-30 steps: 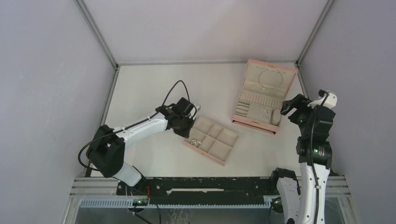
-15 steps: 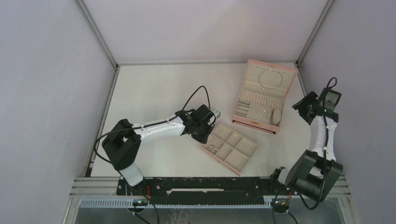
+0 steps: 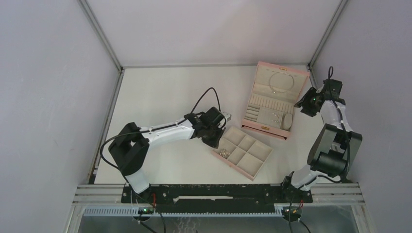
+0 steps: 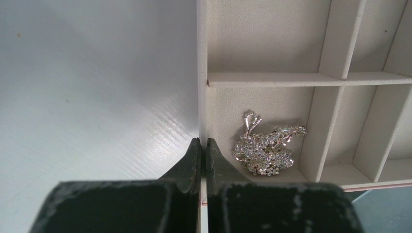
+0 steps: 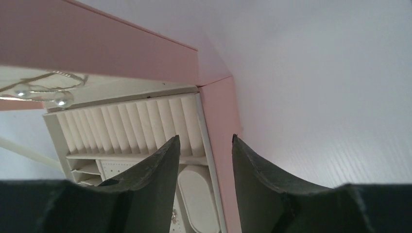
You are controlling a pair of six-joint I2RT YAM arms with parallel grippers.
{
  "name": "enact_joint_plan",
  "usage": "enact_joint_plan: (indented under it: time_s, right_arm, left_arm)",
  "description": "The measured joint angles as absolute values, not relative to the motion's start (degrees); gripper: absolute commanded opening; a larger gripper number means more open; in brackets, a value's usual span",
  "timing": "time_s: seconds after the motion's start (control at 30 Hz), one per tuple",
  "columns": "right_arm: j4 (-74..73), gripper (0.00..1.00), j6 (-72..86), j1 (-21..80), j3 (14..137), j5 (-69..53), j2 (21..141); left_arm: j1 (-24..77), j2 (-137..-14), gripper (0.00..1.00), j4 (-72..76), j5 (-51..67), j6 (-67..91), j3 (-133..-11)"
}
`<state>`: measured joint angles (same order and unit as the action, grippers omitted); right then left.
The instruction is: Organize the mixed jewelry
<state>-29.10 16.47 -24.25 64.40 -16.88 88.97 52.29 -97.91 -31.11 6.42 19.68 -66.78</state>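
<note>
A pink compartment tray (image 3: 253,163) lies mid-table, with a tangled silver chain cluster (image 3: 224,153) in its near-left cell. My left gripper (image 3: 220,131) is shut on the tray's left wall; in the left wrist view the gripper (image 4: 200,141) pinches that wall beside the cluster (image 4: 266,150). The open pink box (image 3: 265,127) stands at the back right, a thin silver hoop (image 3: 278,82) in its lid and tiny silver pieces (image 3: 275,115) in its base. My right gripper (image 3: 303,104) is at the box's right side. It (image 5: 205,141) stands open, the pink side wall (image 5: 216,111) between its fingers.
Grey enclosure walls close in the white table (image 3: 160,97) on three sides. The right arm (image 3: 335,141) stands close to the right wall. Ring rolls (image 5: 126,124) and an oval pad (image 5: 197,199) fill the box's base.
My left gripper has dragged the tray right and nearer. The right arm has swung back to the box's right side, its jaws narrowing.
</note>
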Motion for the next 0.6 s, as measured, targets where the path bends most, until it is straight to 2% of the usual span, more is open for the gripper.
enact_joint_plan:
  time_s: [0.1, 0.4, 0.6]
  right_arm:
    - [-28.49, 0.50, 15.64, -22.85, 65.06, -16.67, 91.85]
    - [-28.49, 0.31, 13.43, -21.74, 65.10, -15.35, 94.30]
    - [-28.51, 0.28, 13.30, -21.52, 65.10, -14.87, 94.30]
  left_arm:
    - [52.29, -98.19, 0.00, -31.14, 6.68, 19.97, -66.78]
    - [52.34, -98.72, 0.00, -31.94, 7.25, 19.99, -67.79]
    - [52.36, -99.24, 0.00, -32.58, 7.25, 19.57, -69.84]
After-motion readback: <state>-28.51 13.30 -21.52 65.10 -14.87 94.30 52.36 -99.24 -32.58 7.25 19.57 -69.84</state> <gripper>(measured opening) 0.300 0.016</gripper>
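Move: Open and pointing forward and down, the right hand is poised over the jewelry box's right wall, which lies about 1 cm ahead, 1 cm left and some 5 cm below; the oval pad inside is roughly 6 cm back, 5 cm left. The left hand grips the tray's left wall. From it the box's middle is about 13 cm ahead and 27 cm right, the tray's middle 3 cm back and 13 cm right, and the chain 3 cm back and 4 cm right. Straddling the box's right wall, one finger inside the rim and one outside, the right hand sinks about 3 cm with a slight shift left and forward, then stays there while its fingers close to roughly half their gap; a squeeze can't be seen. The left hand keeps its pinch on the tray wall, holding almost still, then easing about 1 cm right and slightly up. ##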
